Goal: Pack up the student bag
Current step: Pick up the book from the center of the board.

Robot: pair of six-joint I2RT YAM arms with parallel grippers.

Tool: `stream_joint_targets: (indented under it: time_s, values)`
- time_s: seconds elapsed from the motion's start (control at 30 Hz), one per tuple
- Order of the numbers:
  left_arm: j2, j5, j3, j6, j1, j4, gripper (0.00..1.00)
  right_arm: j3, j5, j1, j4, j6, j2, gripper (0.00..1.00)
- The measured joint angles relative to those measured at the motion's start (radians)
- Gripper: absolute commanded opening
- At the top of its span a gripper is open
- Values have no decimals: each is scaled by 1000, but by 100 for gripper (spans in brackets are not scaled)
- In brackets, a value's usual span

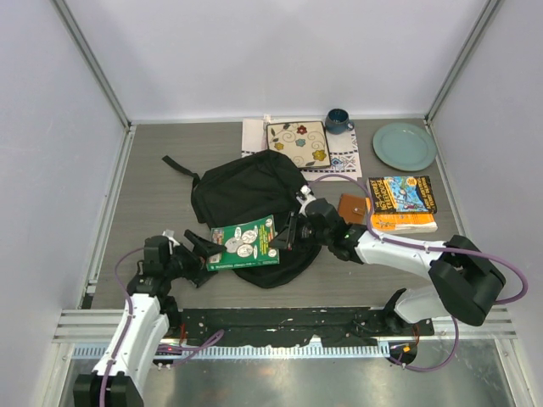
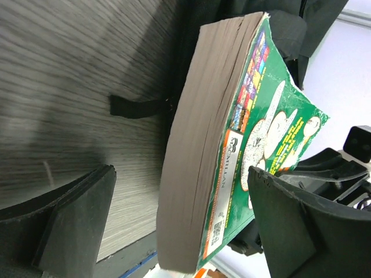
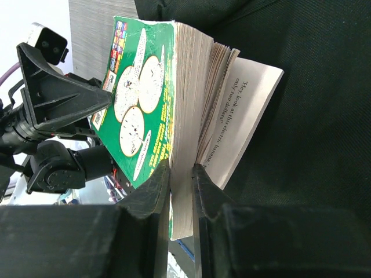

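Note:
The student bag (image 1: 246, 191), a big black soft backpack, lies flat in the middle of the table. A thick green paperback (image 1: 244, 243) hangs over its near edge. My right gripper (image 1: 284, 233) is shut on the book's right side. In the right wrist view its fingers (image 3: 156, 185) pinch most of the page block (image 3: 185, 116), with the back pages splayed loose over the bag (image 3: 313, 116). My left gripper (image 1: 204, 246) is open at the book's left end. In the left wrist view the book (image 2: 232, 145) stands between the wide-apart pads (image 2: 75, 226) without touching them.
Behind the bag a floral notebook (image 1: 298, 143) lies on a white cloth (image 1: 339, 159), with a blue mug (image 1: 337, 120) and a green plate (image 1: 404, 146) beside it. Two stacked books (image 1: 402, 199) and a small brown item (image 1: 351, 207) sit right of the bag. A bag strap (image 2: 136, 106) lies on the table.

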Motion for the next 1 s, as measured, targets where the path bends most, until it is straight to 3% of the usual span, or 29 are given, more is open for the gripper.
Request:
stream_joint_targets:
  time_s: [0.07, 0.1, 0.17, 0.2, 0.27, 0.3, 0.4, 0.47, 0.53, 0.57, 0.63, 0.77, 1.0]
  values:
    - [8, -10, -14, -42, -26, 52, 85, -6, -5, -1, 11, 4, 0, 0]
    - [11, -13, -20, -62, -35, 74, 72, -10, -6, -1, 16, 5, 0, 0]
    - [14, -24, -24, -93, -44, 102, 58, -19, -10, -1, 28, 6, 0, 0]
    - [15, -28, -24, -105, -47, 118, 44, -23, -12, -1, 32, 7, 0, 0]
    - [15, -38, -24, -121, -48, 144, 33, -34, -16, -1, 42, 7, 0, 0]
    - [15, -38, -24, -126, -48, 153, 21, -42, -17, -2, 46, 12, 0, 0]
    - [13, -26, -23, -142, -49, 184, 1, -64, -21, -12, 49, 26, 0, 0]
    - [9, -25, -23, -142, -50, 196, 0, -69, -24, -13, 53, 32, 0, 7]
    - [2, -22, -23, -141, -50, 196, 0, -69, -24, -13, 55, 33, 0, 37]
    - [-2, -21, -22, -139, -50, 196, 0, -69, -24, -13, 55, 34, -1, 61]
    - [-19, -21, -15, -135, -50, 195, 0, -71, -21, -13, 43, 39, -11, 75]
    - [-64, -25, 38, -94, -51, 174, 0, -85, 16, -10, -2, 31, -115, 89]
    - [-66, -9, 190, -30, -51, 182, 0, -154, 74, -19, -35, 60, -380, 90]
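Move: The green book's middle lies about 9 cm right of the left hand and 3 cm ahead of it, roughly level, its left end already between the wide-open fingers. The right hand still pinches the other end, with the book's middle some 10 cm to its left, neither ahead nor back. The black bag's middle is about 12 cm right and 13 cm ahead of the left hand, some 7 cm lower. The brown wallet lies around 23 cm right and 10 cm ahead of the right hand, about 10 cm lower. Ease the left gripper about 2 cm forward, shutting its fingers on the book's left end, while the right keeps its hold and sinks a little. Raise the left, 12 cm up in all and slightly forward, tipping its fingers up some 25 degrees; as that lift gathers, open the right fingers wide and draw that hand up and rightward off the book. ##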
